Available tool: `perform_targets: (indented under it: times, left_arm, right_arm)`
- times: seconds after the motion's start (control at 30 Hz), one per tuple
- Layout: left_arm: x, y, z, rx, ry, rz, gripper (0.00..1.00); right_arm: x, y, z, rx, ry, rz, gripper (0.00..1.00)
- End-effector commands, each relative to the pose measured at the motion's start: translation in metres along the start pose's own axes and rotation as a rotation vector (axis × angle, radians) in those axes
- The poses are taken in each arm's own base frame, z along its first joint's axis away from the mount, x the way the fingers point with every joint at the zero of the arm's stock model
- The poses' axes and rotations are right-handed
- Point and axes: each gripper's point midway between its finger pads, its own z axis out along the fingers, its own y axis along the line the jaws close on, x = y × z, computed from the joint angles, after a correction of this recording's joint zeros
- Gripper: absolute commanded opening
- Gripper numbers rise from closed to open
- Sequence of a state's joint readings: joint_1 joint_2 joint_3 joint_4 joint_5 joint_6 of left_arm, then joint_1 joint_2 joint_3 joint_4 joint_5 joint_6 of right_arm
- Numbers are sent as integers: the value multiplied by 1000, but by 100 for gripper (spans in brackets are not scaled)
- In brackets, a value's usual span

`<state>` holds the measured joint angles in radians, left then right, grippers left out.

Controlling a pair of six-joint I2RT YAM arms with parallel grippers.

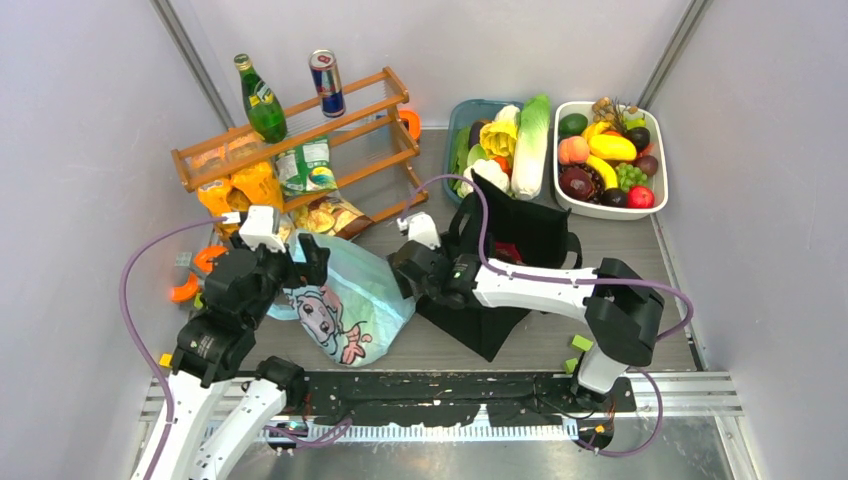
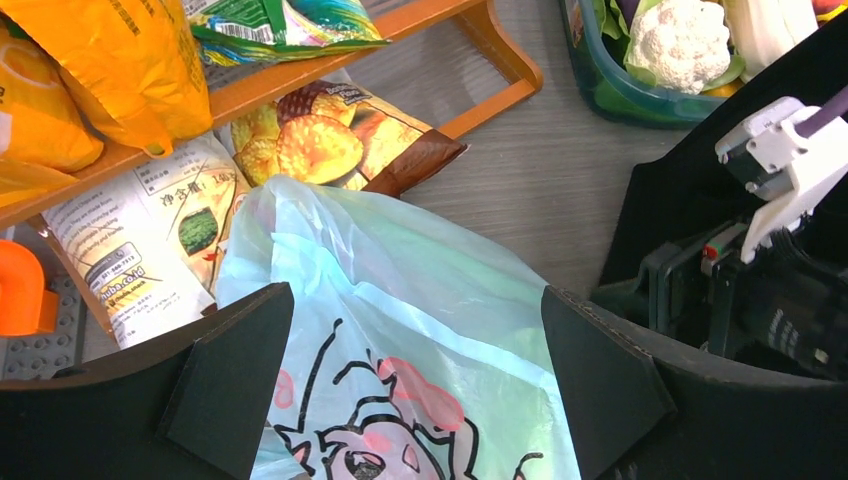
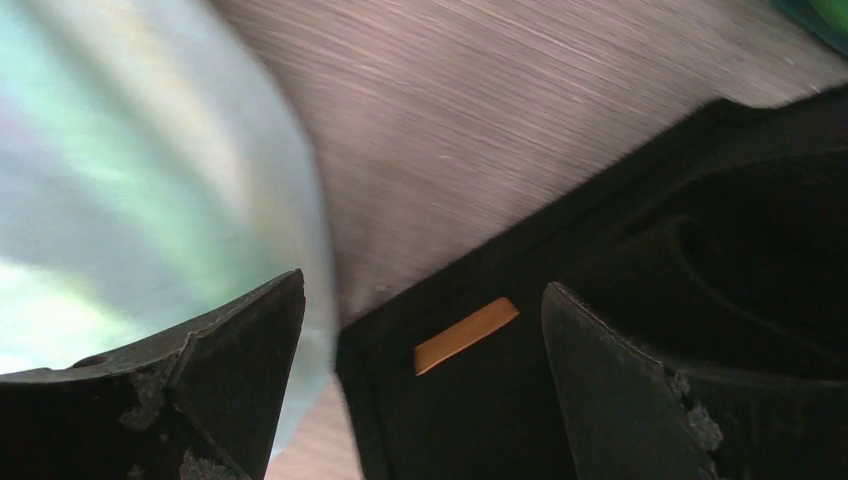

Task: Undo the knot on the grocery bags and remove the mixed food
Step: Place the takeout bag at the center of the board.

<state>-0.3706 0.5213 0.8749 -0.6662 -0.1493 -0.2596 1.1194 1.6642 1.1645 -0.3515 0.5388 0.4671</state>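
The light-blue plastic grocery bag (image 1: pixel 350 300) with its pink cartoon print lies at centre-left, and the black tote (image 1: pixel 515 262) stands just right of it. My left gripper (image 1: pixel 303 262) hovers open over the blue bag's top (image 2: pixel 400 300), nothing between its fingers (image 2: pixel 235 380). My right gripper (image 1: pixel 403 266) is open in the gap between the bags, with the tote's edge (image 3: pixel 600 250) and its orange tag (image 3: pixel 465 335) under it and the blue bag (image 3: pixel 130 200) at its left. I cannot make out a knot on either bag. Something red (image 1: pixel 508 250) shows inside the tote.
A wooden rack (image 1: pixel 300 140) at the back left holds snack packets, a green bottle (image 1: pixel 260 100) and a can (image 1: pixel 326 82). A crisp packet (image 2: pixel 320 140) lies by it. A teal bin (image 1: pixel 462 115) with vegetables and a white fruit tray (image 1: pixel 660 185) stand behind the tote.
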Motion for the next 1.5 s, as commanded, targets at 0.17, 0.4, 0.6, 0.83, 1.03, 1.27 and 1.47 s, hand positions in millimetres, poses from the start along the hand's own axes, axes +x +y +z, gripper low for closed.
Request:
perform_targets:
  times: [0.17,0.4,0.6,0.83,1.03,1.27,1.47]
  left_arm:
    - [26,-8,13,17,92,-106,99]
    - [78,-4,23,-71,234,-306,99]
    - [105,26,15,-279,309,-363,99]
    - [110,54,-1,-436,296,-344,99]
    - [115,68,-13,-514,262,-372,99]
    - [144,25,26,-305,335,-490,99]
    - [151,17,37,-268,341,-531,61]
  right_arm:
    - [17,-125,13,294,15,158,95]
    - [29,-198,-2,431,18,254,96]
    - [37,-241,-18,523,12,321,96]
    - [42,-277,-31,560,-7,378,96]
    - [29,-285,-39,546,-29,335,96]
    - [-7,-261,-48,365,-133,329,95]
    - [-42,-233,-61,225,-253,292,96]
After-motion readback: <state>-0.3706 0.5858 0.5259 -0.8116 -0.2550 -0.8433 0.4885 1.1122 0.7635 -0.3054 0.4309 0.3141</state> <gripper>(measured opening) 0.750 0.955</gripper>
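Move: Below the left hand, the takeout bag's middle lies about 7 cm to the right, 3 cm back and some 21 cm down. From that hand the chip bag is roughly 15 cm ahead and 3 cm right, the snack bag 10 cm ahead and 12 cm left. For the right hand, the black bag's middle is about 19 cm right, 2 cm ahead and 6 cm lower; the takeout bag is 13 cm left and 3 cm back, the vegetable basket 28 cm ahead and 20 cm right. Sweeping right about 28 cm and slightly forward, the open right hand turns clockwise and pushes the black bag along away from the takeout bag, then eases back left a little and rises. Meanwhile the left hand sinks some 17 cm onto the takeout bag's left part, drawing back slightly, tipping its fingers down about 30 degrees, and just begins to close on the plastic. ##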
